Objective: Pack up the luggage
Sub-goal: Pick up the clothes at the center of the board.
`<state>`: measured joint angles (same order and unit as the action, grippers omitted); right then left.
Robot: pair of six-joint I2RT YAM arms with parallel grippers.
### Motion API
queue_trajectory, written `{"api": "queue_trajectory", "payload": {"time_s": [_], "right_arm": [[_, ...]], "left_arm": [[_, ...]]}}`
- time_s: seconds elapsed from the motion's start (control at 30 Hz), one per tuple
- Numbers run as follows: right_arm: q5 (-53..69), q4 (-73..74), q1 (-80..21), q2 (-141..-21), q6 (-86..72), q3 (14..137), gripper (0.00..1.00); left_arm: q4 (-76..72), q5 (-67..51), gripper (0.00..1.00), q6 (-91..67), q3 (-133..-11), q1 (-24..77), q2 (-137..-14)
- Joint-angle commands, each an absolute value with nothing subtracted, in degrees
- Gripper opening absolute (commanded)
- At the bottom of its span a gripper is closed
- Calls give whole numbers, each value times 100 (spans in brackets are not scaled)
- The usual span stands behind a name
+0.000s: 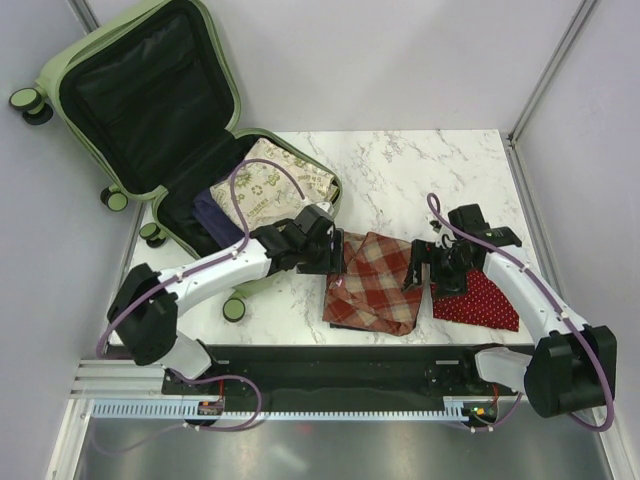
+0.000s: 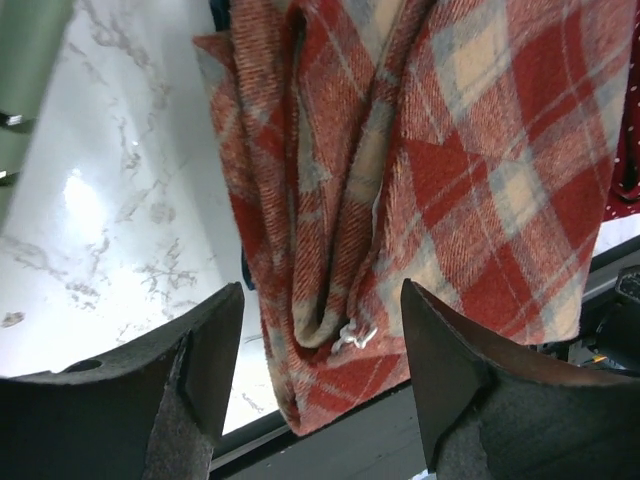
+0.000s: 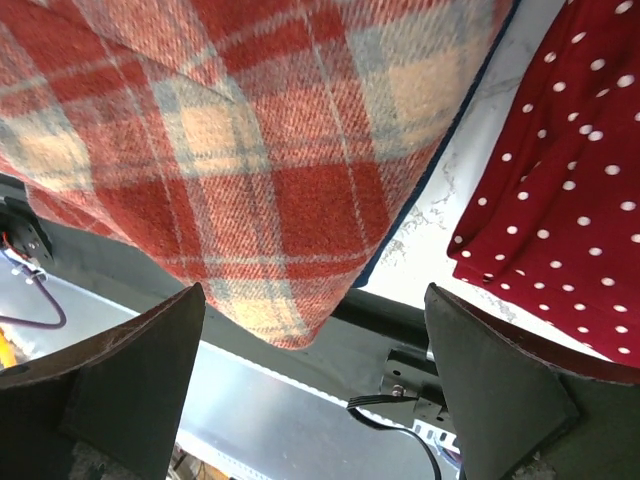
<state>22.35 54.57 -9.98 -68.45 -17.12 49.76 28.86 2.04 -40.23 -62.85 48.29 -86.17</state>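
Note:
The luggage (image 1: 150, 100), a pale green suitcase, lies open at the back left with its lid leaning up; its shell shows as a green edge (image 2: 25, 70) in the left wrist view. In its lower half lie a beige patterned cloth (image 1: 275, 180) and a dark blue item (image 1: 215, 215). A red plaid cloth (image 1: 375, 285) (image 2: 450, 150) (image 3: 250, 130) lies folded mid-table. My left gripper (image 1: 335, 258) (image 2: 322, 350) is open over the cloth's left edge, with a fold between its fingertips untouched. My right gripper (image 1: 422, 275) (image 3: 315, 350) stands wide open at the cloth's right corner.
A red polka-dot cloth (image 1: 480, 300) (image 3: 570, 180) lies on the marble table (image 1: 400, 170) just right of the plaid one, under the right arm. The black base rail (image 1: 350, 365) runs along the near edge. Grey walls close in the sides.

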Motion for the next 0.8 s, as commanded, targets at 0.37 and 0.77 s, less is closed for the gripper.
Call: {"api": "queue_trajectory", "payload": {"time_s": [0.37,0.77], "right_arm": [[2874,4975,-888,-7154,-1547,4632,98],[2883,4869,-800,-7269,-1520,4518,98]], "left_arm": [[2646,-430,57,-4043,-6943,4975,-9483],[2602,-598,10,-4359,-6680,5001,-9264]]}}
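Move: The red plaid clothes lie low in front of both arms: their middle is about 10 cm right of the left hand, 4 cm back and 4 cm below it, and about 11 cm left of the right hand, 1 cm back and 5 cm lower. The luggage base stands about 16 cm to the left and 12 cm ahead of the left hand, about level in height. The dotted cloth is some 10 cm to the right of the right hand, straight across and 5 cm lower. The plaid clothes' raised lengthwise fold, near their left edge, is where the left hand goes: it slides right about 3.5 cm and sinks 2 cm, then nearly stops while its fingers close most of the way and pinch the fold. The right hand, fingers kept wide open, sinks about 2.5 cm towards the clothes' right edge. ##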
